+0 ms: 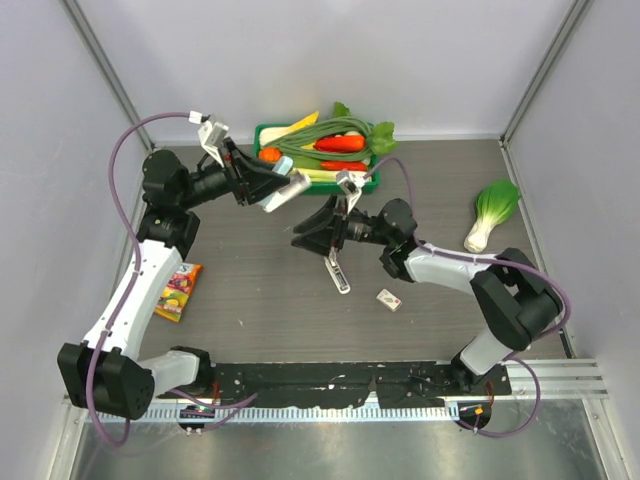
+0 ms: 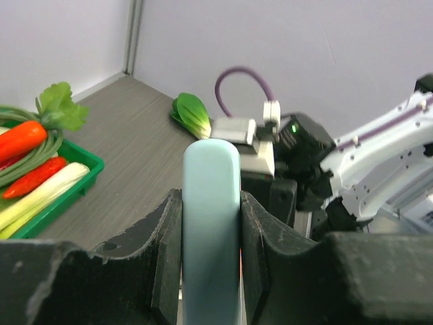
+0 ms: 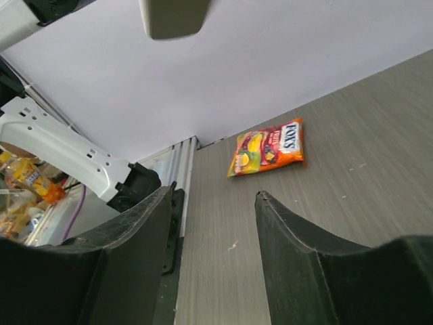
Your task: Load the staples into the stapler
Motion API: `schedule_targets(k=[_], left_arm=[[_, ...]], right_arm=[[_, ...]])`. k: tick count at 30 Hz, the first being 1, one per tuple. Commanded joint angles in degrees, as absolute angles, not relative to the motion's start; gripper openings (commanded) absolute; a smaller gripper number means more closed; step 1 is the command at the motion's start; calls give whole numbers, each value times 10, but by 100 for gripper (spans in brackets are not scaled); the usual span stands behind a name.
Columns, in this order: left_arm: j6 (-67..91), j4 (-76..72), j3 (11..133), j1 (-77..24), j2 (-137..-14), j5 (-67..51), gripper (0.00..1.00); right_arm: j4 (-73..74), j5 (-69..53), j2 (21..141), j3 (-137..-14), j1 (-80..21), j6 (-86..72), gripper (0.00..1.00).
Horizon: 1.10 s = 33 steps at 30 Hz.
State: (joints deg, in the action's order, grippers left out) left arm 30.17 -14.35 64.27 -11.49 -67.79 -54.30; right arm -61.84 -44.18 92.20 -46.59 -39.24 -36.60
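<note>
My left gripper (image 1: pixel 270 186) is shut on a pale blue stapler (image 1: pixel 288 189) and holds it in the air in front of the green tray. In the left wrist view the stapler (image 2: pixel 211 223) stands clamped between both fingers. My right gripper (image 1: pixel 305 233) is open and empty, just right of and below the stapler; its jaws (image 3: pixel 213 196) frame bare table, and the stapler's end (image 3: pixel 174 17) shows above them. The staples, a tiny whitish box (image 1: pixel 389 299), lie on the table to the right of and nearer than the right gripper. A slim dark-and-silver bar (image 1: pixel 338 273) lies under the right gripper.
A green tray (image 1: pixel 259 133) of toy vegetables stands at the back, also in the left wrist view (image 2: pixel 86 167). A toy pak choi (image 1: pixel 493 212) lies at the right. A colourful candy bag (image 1: pixel 178 291) lies at the left, seen past the right jaws (image 3: pixel 267 146).
</note>
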Motion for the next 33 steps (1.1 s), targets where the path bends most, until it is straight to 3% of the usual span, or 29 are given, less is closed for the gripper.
schedule_targets(k=[1, 5, 9, 15, 33], left_arm=[[237, -152, 636, -119, -657, -627, 0], [137, -41, 635, -134, -648, -665, 0], [14, 79, 648, -145, -639, -671, 0], [-148, 271, 685, -177, -641, -670, 0], [-189, 303, 679, -212, -645, -633, 0]], right_arm=[[-532, -517, 845, -514, -368, -273, 59], [-393, -545, 804, -544, -360, -166, 61], [-132, -528, 766, -593, -353, 33, 61], [-49, -570, 745, -656, -323, 91, 60], [-183, -564, 782, -581, -355, 1, 54]])
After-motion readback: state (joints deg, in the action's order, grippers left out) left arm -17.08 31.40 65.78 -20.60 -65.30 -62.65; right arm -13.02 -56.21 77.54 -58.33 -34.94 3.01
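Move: The left fingers hold the blue stapler, its middle about 2 cm to their right and 2 cm below. The right hand's empty, open fingers, which it is brought to, are some 5 cm back, 6 cm right and 13 cm lower. From the right hand the stapler lies about 5 cm ahead, 4 cm left and 11 cm above. The white stapler lies about level ahead, 6 cm right and 22 cm down; the small white box about 6 cm back, 19 cm right, 22 cm down. Down and back, each by some 10 cm, the left hand carries the blue stapler to the right gripper's level, keeping its grip while it turns clockwise and dips its fingers. The right hand first swings up and to the right, then sinks part of the way back, rolling and tipping its fingers down; they stay open, facing the stapler's free end. ##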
